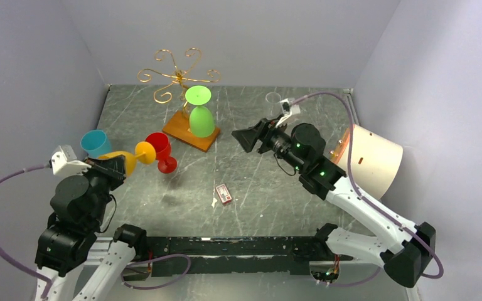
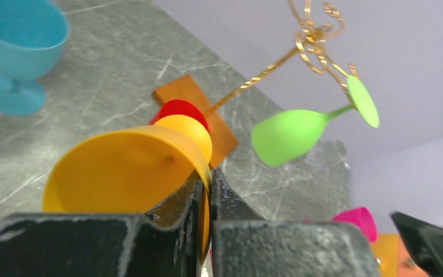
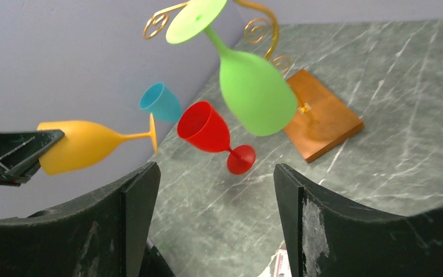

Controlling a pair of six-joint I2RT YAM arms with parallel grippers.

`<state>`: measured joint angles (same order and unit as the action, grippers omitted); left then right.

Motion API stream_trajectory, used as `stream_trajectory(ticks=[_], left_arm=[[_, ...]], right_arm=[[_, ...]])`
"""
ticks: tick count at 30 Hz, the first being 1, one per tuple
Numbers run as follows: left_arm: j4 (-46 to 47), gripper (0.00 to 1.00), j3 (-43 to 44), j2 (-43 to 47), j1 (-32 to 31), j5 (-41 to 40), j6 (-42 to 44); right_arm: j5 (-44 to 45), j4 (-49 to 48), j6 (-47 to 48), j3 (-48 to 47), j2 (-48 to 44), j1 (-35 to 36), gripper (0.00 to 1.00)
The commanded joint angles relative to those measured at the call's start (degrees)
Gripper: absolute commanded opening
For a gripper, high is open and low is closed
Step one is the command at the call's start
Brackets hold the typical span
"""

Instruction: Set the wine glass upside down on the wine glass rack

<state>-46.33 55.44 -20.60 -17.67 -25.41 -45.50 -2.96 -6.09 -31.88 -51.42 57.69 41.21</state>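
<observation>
My left gripper (image 1: 114, 168) (image 2: 210, 179) is shut on the rim of a yellow wine glass (image 1: 127, 160) (image 2: 127, 170), held on its side above the table with its foot pointing toward the rack. The gold wire wine glass rack (image 1: 177, 75) (image 2: 314, 40) stands on its wooden base (image 1: 185, 133) (image 3: 323, 118) at the back. A green wine glass (image 1: 201, 118) (image 3: 256, 89) hangs upside down from it. My right gripper (image 1: 243, 138) (image 3: 216, 173) hovers right of the rack, open, with nothing between its fingers.
A red glass (image 1: 161, 150) (image 3: 210, 130) stands just left of the base, and a blue glass (image 1: 95, 142) (image 2: 20, 40) stands farther left. A clear glass (image 1: 275, 100) is at the back right, a white cylinder (image 1: 373, 160) by the right wall, and a small card (image 1: 224, 193) mid-table. A pink glass (image 2: 357, 222) shows in the left wrist view.
</observation>
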Motion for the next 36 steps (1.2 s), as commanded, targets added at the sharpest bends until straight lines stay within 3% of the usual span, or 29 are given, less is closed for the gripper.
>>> stream_trajectory(ticks=[1, 10, 17, 30, 36], left_arm=[[7.3, 0.07, 0.1, 2.9, 0.1, 10.4, 5.8], [17.0, 0.07, -3.2, 7.8, 0.1, 24.8, 8.0], [20.9, 0.07, -4.0, 7.5, 0.1, 33.0, 7.0], [23.8, 0.07, -6.1, 7.4, 0.1, 36.6, 5.5], [24.0, 0.07, -6.5, 7.4, 0.1, 37.1, 5.0]], right_arm=[[3.4, -0.7, 1.3, -3.2, 2.5, 5.5, 0.75], [7.1, -8.1, -1.0, -4.1, 9.5, 12.9, 0.50], [5.4, -14.0, -3.5, -5.5, 14.8, 15.6, 0.38], [5.6, -19.5, -4.1, -5.7, 20.0, 19.1, 0.35], [7.2, -18.5, -4.5, -7.1, 19.9, 19.5, 0.22]])
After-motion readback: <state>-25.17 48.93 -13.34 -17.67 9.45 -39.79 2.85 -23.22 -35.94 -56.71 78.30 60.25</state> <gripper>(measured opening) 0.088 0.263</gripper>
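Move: The left gripper already pinches the rim of the yellow wine glass; its foot points forward and down. The waiting right gripper is about 36 cm to the left hand's right and 8 cm farther out. The red glass stands some 20 cm ahead and 7 cm right of the left hand, the blue one 22 cm ahead and 15 cm left, both roughly 22 cm lower. From the right hand, the yellow foot is about 33 cm left, 4 cm ahead and 11 cm below; the hanging green glass is 13 cm ahead, 14 cm left. Bring the left gripper right about 10 cm towards the right one while raising it some 6 cm and easing it back, keeping the rim pinched; swing it about 35 degrees clockwise and tip it up about 20 so the yellow foot faces the right hand. Meanwhile sweep the right gripper left some 14 cm and slightly back to that foot, closing its wide-open fingers to a narrow gap around the foot's edge. ##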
